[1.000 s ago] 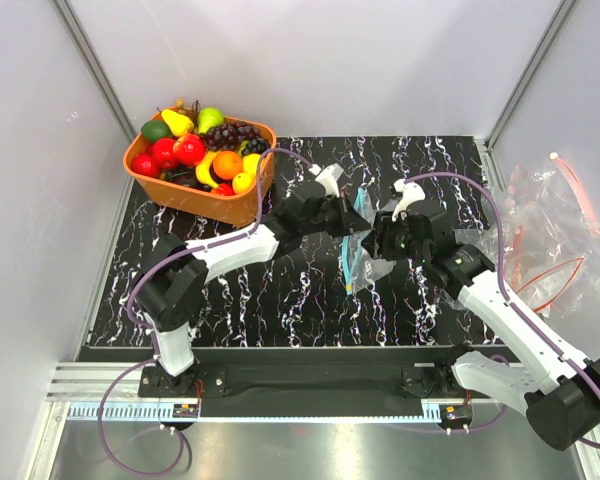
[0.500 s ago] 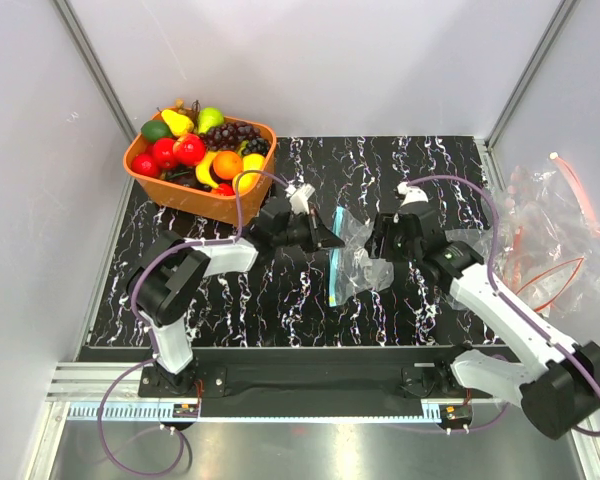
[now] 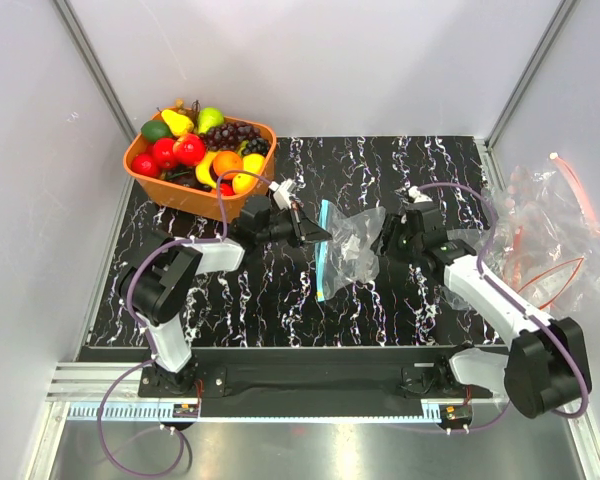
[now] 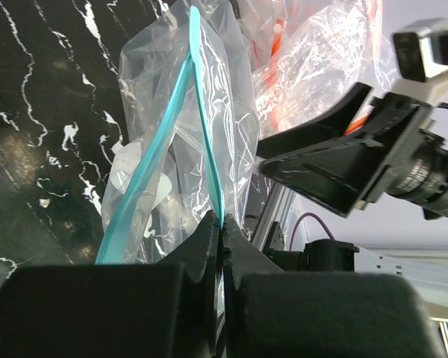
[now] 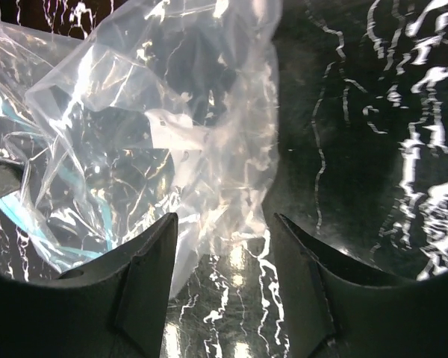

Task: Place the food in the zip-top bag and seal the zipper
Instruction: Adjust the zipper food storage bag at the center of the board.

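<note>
The zip-top bag (image 3: 352, 243) lies crumpled and clear on the black marbled table, its light blue zipper (image 3: 323, 250) along the left edge. My left gripper (image 3: 318, 235) is shut on the zipper (image 4: 203, 127), pinching the strip between its fingertips (image 4: 209, 227). The bag (image 4: 209, 89) rises beyond those fingers. My right gripper (image 3: 387, 248) stands open at the bag's right side. In the right wrist view the bag (image 5: 157, 127) lies just ahead of the open gripper (image 5: 224, 224), with nothing pinched. The food sits in the orange basket (image 3: 138, 175): red fruits (image 3: 177, 150), an orange one (image 3: 227, 163) and a yellow one (image 3: 245, 183).
The basket at the back left also holds dark grapes (image 3: 235, 133), a green pear (image 3: 210, 117) and a lime (image 3: 155, 129). A heap of clear bags with red-orange strips (image 3: 550, 230) lies off the table's right edge. White walls close in the left, back and right.
My left gripper has drawn back to the left, pulling the bag by its zipper down toward the table. My right gripper has opened and come off the bag.
</note>
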Robot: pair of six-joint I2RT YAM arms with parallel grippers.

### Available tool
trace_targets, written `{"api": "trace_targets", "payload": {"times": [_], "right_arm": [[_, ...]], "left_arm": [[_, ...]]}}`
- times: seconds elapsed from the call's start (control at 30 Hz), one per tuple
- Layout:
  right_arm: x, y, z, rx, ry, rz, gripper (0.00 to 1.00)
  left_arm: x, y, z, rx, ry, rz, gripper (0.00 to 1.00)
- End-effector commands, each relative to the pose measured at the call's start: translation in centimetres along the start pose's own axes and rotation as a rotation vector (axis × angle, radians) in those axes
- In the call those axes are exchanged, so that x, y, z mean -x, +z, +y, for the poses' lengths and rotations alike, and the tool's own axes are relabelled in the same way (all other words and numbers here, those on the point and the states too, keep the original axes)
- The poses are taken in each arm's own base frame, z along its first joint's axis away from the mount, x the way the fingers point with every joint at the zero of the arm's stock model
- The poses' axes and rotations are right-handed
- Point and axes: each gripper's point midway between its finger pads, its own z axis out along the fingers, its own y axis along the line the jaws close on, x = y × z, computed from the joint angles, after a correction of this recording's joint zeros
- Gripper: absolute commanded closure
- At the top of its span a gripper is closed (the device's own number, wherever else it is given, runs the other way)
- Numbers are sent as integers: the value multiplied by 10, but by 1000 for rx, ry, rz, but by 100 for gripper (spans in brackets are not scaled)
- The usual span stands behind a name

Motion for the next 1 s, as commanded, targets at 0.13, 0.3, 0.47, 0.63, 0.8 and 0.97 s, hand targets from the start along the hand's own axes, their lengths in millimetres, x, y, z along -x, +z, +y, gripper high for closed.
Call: {"api": "trace_targets", "payload": {"times": [0.13,0.3,0.47,0.63,0.8,0.97], "right_arm": [[12,25,12,79,61,-32,40],[19,40,14,126,97,-44,43],[19,55,14,142,124,-42,63],[23,59,18,170,123,-44,91],[23,60,2,94,135,-48,100],[20,58,-12,42,143,-47,100]], "left_arm": [[9,-5,-29,-101,62,-9,100],[11,-6,-26,-93,63,-20,100],[11,-5,-25,-96,64,-17,100],[11,-5,-23,-96,61,-11,100],[16,-11,-21,-96,58,-16,88],[18,-16,-23,-99,62,-16,72]]}}
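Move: The bag's free end, the side away from the zipper, is what the right hand goes for: about 4 cm ahead of it, 2 cm left and 4 cm lower. The zipper's middle lies about 13 cm left of that hand, 1 cm nearer the base and roughly level; the fruit basket is some 38 cm left and 17 cm ahead. From the left hand, already shut on the zipper, the free end is about 11 cm right, level fore and aft, and 6 cm below. The bag's free end is taken by the right hand, which reaches about 5 cm forward while sinking some 4 cm and rolling about 10 degrees, left side up. Its half-open fingers shut on the film and keep that pinch as it eases a centimetre right. The left hand holds still at the zipper, then starts to open about a quarter, edging a centimetre left. ##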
